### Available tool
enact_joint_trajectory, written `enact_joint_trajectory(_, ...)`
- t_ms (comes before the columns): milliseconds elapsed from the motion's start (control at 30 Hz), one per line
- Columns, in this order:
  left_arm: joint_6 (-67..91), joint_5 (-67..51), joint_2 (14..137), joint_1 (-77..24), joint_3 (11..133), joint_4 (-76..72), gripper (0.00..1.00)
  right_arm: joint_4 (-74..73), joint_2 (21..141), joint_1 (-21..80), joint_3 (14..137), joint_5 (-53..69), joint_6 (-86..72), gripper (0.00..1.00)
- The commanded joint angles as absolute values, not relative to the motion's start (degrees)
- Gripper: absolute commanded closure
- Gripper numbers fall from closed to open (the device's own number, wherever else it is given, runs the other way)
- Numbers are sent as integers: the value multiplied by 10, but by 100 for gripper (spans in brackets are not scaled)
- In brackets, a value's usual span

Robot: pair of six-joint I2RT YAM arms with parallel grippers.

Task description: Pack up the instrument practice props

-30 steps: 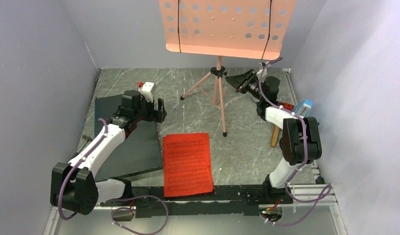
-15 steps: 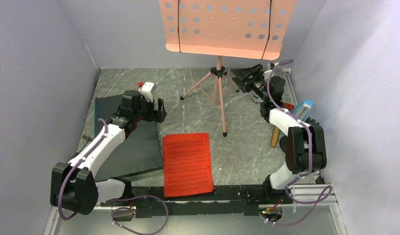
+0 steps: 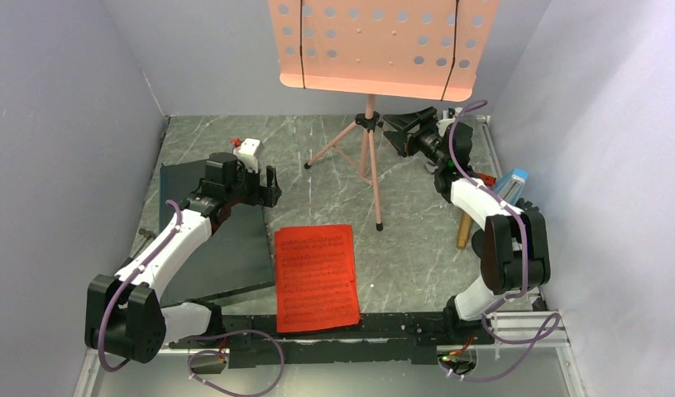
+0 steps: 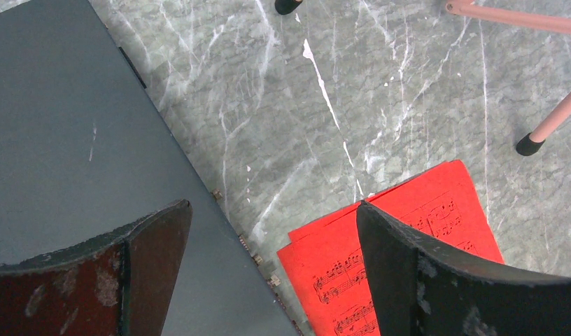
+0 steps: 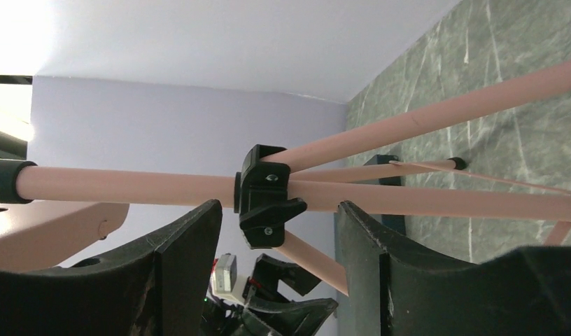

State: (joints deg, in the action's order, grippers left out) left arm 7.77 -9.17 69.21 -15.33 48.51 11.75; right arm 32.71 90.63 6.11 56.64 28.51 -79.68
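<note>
The pink music stand (image 3: 375,45) stands at the back on its tripod, whose black hub (image 3: 369,121) joins the legs. My right gripper (image 3: 398,135) is open just right of that hub. In the right wrist view the hub (image 5: 265,192) and the pole (image 5: 129,183) lie just beyond my right gripper (image 5: 279,206), untouched. Red sheet-music pages (image 3: 316,277) lie flat at front centre. My left gripper (image 3: 270,188) hovers wide open and empty over the slab's edge. In the left wrist view my left gripper (image 4: 274,205) straddles the gap between slab and red pages (image 4: 402,252). A small blue metronome (image 3: 512,184) sits by the right wall.
A large dark slab (image 3: 210,240) lies under the left arm, its edge (image 4: 66,140) beside the pages. A wooden handle (image 3: 464,231) lies near the right arm. A tripod foot (image 4: 531,143) rests just behind the pages. Walls close in on three sides.
My right gripper has opened from nearly shut and moved up slightly. The left arm has not moved.
</note>
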Motion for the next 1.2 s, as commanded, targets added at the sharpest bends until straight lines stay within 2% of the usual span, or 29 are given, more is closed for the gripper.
enact_joint_trajectory(0, 76, -96, 679, -152, 497, 98, 6, 344, 900, 70, 598, 284, -822, 35)
enact_joint_trajectory(300, 76, -95, 676, -152, 497, 98, 6, 362, 911, 72, 596, 291, -833, 40)
enact_joint_trajectory(500, 76, -97, 679, -152, 497, 97, 6, 380, 918, 72, 593, 308, -830, 55)
enact_joint_trajectory(667, 76, -98, 679, -152, 497, 98, 6, 394, 920, 71, 590, 317, -826, 65)
enact_joint_trajectory(900, 75, -102, 682, -152, 497, 96, 6, 436, 926, 70, 578, 344, -783, 68)
enact_joint_trajectory(1067, 74, -100, 682, -153, 497, 97, 6, 514, 936, 62, 545, 360, -704, 68)
enact_joint_trajectory(1167, 73, -100, 681, -152, 496, 97, 6, 573, 951, 54, 528, 373, -680, 72)
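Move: The black clamp knob on the stand's pole is about 2 cm ahead and 2 cm to the left of the right hand, at its height, between the open fingertips. Its collar on the pole is roughly 3 cm ahead and 5 cm left. The empty tray hangs some 20 cm above and 5 cm ahead, 2 cm left; the near leg's foot is about 13 cm back, 2 cm left, far below. From the left hand, the knob is some 13 cm ahead, 23 cm right and 12 cm higher. The stand's clamp knob gets a fresh grip: the right hand eases about 1.5 cm left towards it, and the well-opened fingers close by roughly half, pinching the knob's wing between the tips. With the knob held, the wrist rolls some 15 degrees counter-clockwise as seen from behind the hand, the fingers still pointing forward and left. ##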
